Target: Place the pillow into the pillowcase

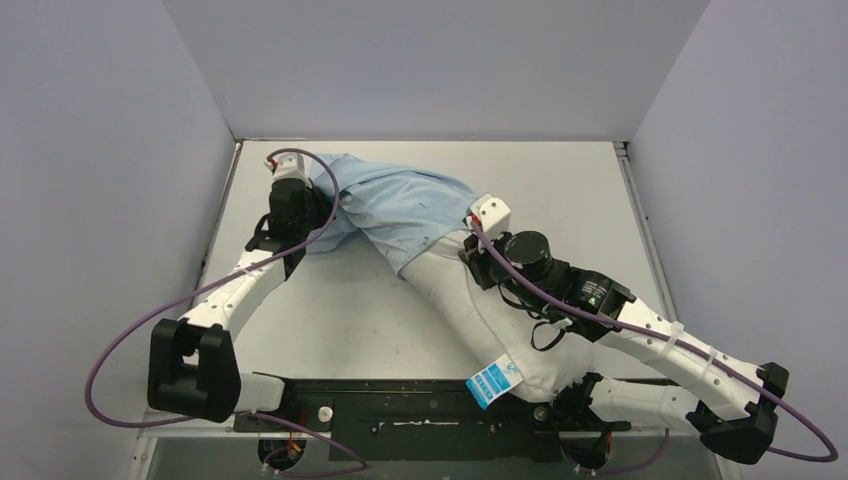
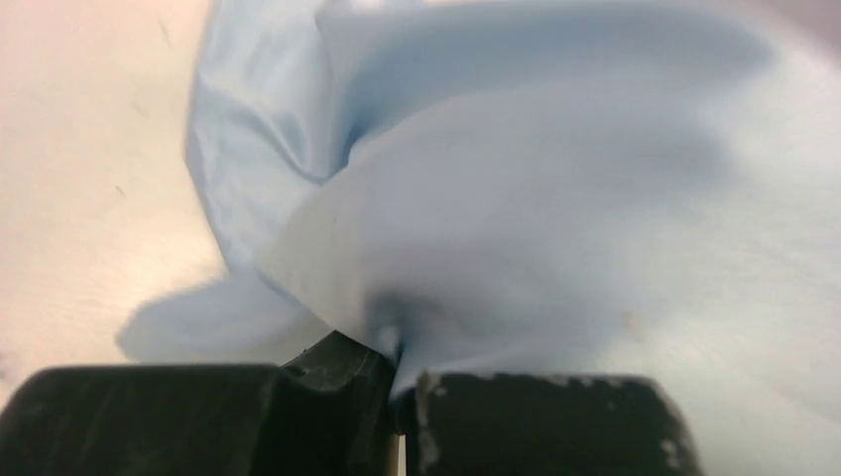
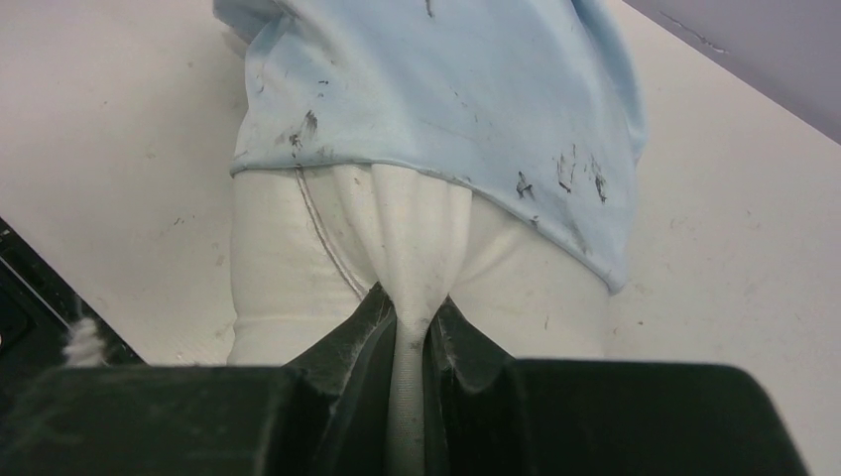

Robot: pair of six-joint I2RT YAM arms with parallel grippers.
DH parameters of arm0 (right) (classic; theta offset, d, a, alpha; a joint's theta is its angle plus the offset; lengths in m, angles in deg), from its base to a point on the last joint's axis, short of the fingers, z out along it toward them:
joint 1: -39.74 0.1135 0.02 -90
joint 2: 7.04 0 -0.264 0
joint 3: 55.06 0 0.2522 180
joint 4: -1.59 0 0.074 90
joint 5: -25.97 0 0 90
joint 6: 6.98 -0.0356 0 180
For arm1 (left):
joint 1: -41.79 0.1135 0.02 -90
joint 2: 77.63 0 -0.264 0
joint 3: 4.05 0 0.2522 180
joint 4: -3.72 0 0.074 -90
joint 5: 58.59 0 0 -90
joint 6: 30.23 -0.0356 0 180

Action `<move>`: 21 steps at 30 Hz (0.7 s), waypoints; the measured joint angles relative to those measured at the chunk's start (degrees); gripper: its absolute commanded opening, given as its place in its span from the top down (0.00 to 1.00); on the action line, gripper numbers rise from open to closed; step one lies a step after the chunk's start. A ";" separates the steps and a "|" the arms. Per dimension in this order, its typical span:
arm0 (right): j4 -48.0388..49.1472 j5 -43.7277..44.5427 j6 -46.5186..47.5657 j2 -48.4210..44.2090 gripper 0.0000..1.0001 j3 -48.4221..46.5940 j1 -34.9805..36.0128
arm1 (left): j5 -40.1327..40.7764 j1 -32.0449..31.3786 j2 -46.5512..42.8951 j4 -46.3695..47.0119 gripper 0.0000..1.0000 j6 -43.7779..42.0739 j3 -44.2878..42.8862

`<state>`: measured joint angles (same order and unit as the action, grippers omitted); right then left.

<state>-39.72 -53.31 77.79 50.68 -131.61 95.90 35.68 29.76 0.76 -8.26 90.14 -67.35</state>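
Observation:
The white pillow (image 1: 495,325) lies diagonally across the table, its far end inside the light blue pillowcase (image 1: 405,205), its blue tag (image 1: 493,380) at the near corner. My right gripper (image 1: 478,248) is shut on a pinched fold of the pillow (image 3: 412,248) just below the pillowcase's stained hem (image 3: 446,109). At the pillowcase's far left end my left gripper (image 1: 300,205) is shut on the blue cloth (image 2: 516,198); the fabric puckers into the closed jaws of the left gripper (image 2: 399,382).
Grey walls enclose the white table (image 1: 560,190) on three sides. A black rail (image 1: 400,410) with the arm bases runs along the near edge. Purple cables (image 1: 120,350) loop off both arms.

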 measured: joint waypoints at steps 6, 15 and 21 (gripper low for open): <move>0.00 -2.62 0.28 -1.33 1.00 2.86 -0.44 | 11.06 0.57 -3.48 0.68 1.00 -8.52 -10.32; 0.85 -7.78 -0.28 -1.36 1.00 4.00 -0.81 | 14.38 2.03 13.07 3.06 0.38 -18.36 -30.71; 4.70 -7.96 -5.35 0.46 1.00 4.00 -1.73 | 8.63 5.55 21.90 -12.85 0.20 -15.91 -39.10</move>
<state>-35.02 -61.27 72.43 51.14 -127.61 94.18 44.32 35.31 22.66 -21.11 74.23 -106.45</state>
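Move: The pillowcase is already pinched in the left fingers near its closed end, with the far table edge about 20 cm straight ahead and some 14 cm lower. The case's open hem lies roughly 22 cm to that hand's right, 8 cm back and slightly higher. From the right hand, which already grips the pillow, the hem is about 6 cm ahead, 7 cm left and 6 cm down; the pillow's label is 16 cm back, 5 cm right and 20 cm down. The pillowcase's closed end is whipped up and out by the left hand, which rises some 18 cm while heading forward and a little left, fingers tipping up about 25 degrees, then sweeps on forward towards the far edge while sinking about half that height and opening to let go of the cloth. The right hand keeps its pinch on the pillow, easing about 2 cm down and back, then slightly left. ##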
